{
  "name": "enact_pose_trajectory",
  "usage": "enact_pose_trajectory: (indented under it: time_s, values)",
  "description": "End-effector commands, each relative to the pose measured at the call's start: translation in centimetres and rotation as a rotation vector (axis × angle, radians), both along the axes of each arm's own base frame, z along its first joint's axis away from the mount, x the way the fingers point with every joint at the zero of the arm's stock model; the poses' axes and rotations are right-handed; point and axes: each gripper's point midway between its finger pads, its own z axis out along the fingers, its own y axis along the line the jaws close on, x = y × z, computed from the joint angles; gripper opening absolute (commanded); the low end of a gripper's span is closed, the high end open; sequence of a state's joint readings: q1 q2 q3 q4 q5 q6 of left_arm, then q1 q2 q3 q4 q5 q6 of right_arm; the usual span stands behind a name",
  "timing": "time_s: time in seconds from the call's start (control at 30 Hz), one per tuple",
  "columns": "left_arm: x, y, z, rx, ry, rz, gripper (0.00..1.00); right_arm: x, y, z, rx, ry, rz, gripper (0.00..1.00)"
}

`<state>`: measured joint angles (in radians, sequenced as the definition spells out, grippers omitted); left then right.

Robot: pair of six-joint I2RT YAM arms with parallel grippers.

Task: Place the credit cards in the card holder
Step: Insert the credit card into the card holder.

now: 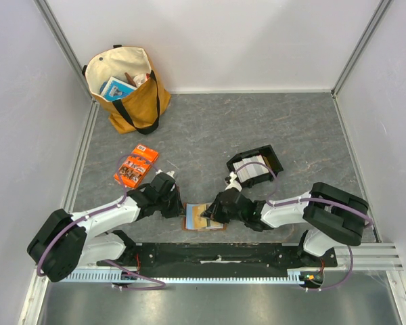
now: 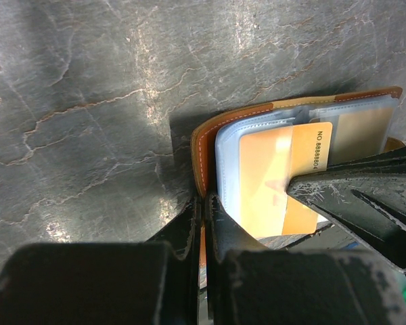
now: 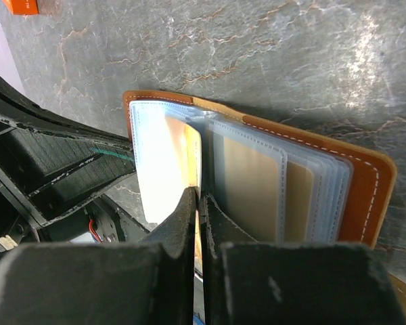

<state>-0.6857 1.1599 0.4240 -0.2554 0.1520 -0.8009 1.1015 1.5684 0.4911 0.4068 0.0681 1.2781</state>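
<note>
The tan-brown card holder (image 1: 204, 219) lies open on the table between my two grippers, its clear sleeves (image 3: 284, 183) fanned out. My left gripper (image 2: 204, 200) is shut on the edge of its brown cover (image 2: 204, 152); in the top view the left gripper (image 1: 178, 207) sits at the holder's left side. My right gripper (image 3: 198, 193) is shut on a thin credit card (image 3: 188, 152) held edge-on among the sleeves. That orange-tinted credit card (image 2: 274, 179) shows printed digits, with the right fingers (image 2: 352, 193) over it. More credit cards (image 1: 249, 169) lie in the tray.
A black plastic tray (image 1: 273, 157) stands behind the right arm. An orange printed packet (image 1: 137, 166) lies at the left. A tan tote bag (image 1: 127, 88) with items inside stands in the far left corner. Walls enclose the table on three sides.
</note>
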Motion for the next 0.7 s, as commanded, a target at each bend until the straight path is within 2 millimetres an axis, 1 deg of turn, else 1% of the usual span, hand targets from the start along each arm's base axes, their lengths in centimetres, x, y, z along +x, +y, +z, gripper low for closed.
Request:
enact_pose_trajectory:
  time_s: [0.0, 0.1, 0.13, 0.23, 0.33, 0.43, 0.53, 0.67]
  values:
    - [0.4, 0.4, -0.2, 0.020, -0.004, 0.041, 0.02, -1.6, -1.5, -2.3, -0.123, 0.044, 0.058, 0.09]
    - [0.4, 0.4, -0.2, 0.022, -0.004, 0.041, 0.02, -0.9, -2.3, -1.5, -0.156, -0.001, 0.033, 0.19]
    - [0.5, 0.4, -0.2, 0.021, -0.006, 0.042, 0.02, -0.7, -2.5, -1.3, -0.164, -0.014, 0.028, 0.25]
    - [0.5, 0.4, -0.2, 0.023, -0.006, 0.037, 0.02, 0.0, -3.2, -0.6, -0.202, -0.056, 0.004, 0.36]
    - [0.5, 0.4, -0.2, 0.025, -0.006, 0.035, 0.02, 0.5, -3.6, 0.0, -0.223, -0.088, -0.002, 0.37]
    - [0.4, 0.3, -0.1, 0.021, -0.004, 0.032, 0.02, 0.8, -3.5, 0.4, -0.226, -0.103, -0.002, 0.38]
    - [0.5, 0.2, 0.0, 0.017, -0.007, 0.031, 0.02, 0.8, -3.5, 0.3, -0.237, -0.103, 0.005, 0.38]
    - [0.5, 0.3, 0.0, 0.019, -0.007, 0.034, 0.02, 0.5, -2.8, 0.1, -0.225, -0.098, 0.032, 0.38]
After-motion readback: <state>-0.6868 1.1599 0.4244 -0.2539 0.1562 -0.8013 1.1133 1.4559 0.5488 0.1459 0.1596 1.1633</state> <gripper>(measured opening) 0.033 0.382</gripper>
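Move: The right hand has the card by its raised right edge; the middle of the left sleeve it is going into lies about 3 cm to the left and 1 cm below, level front to back. The holder's right page is some 4 cm to the hand's right, 1 cm lower; the black box stands about 19 cm ahead and 17 cm right. From the left hand, clamping the holder's left edge, the sleeve's middle is about 4 cm to the right. Let go of the card with the right gripper: spread its fingers from nearly shut to a bit over a third open and back off about 2 cm to the right, away from the sleeve, lifting some 1 cm and tipping the fingers roughly 10 degrees steeper down. Keep the left gripper still, pinching the holder's left edge. ##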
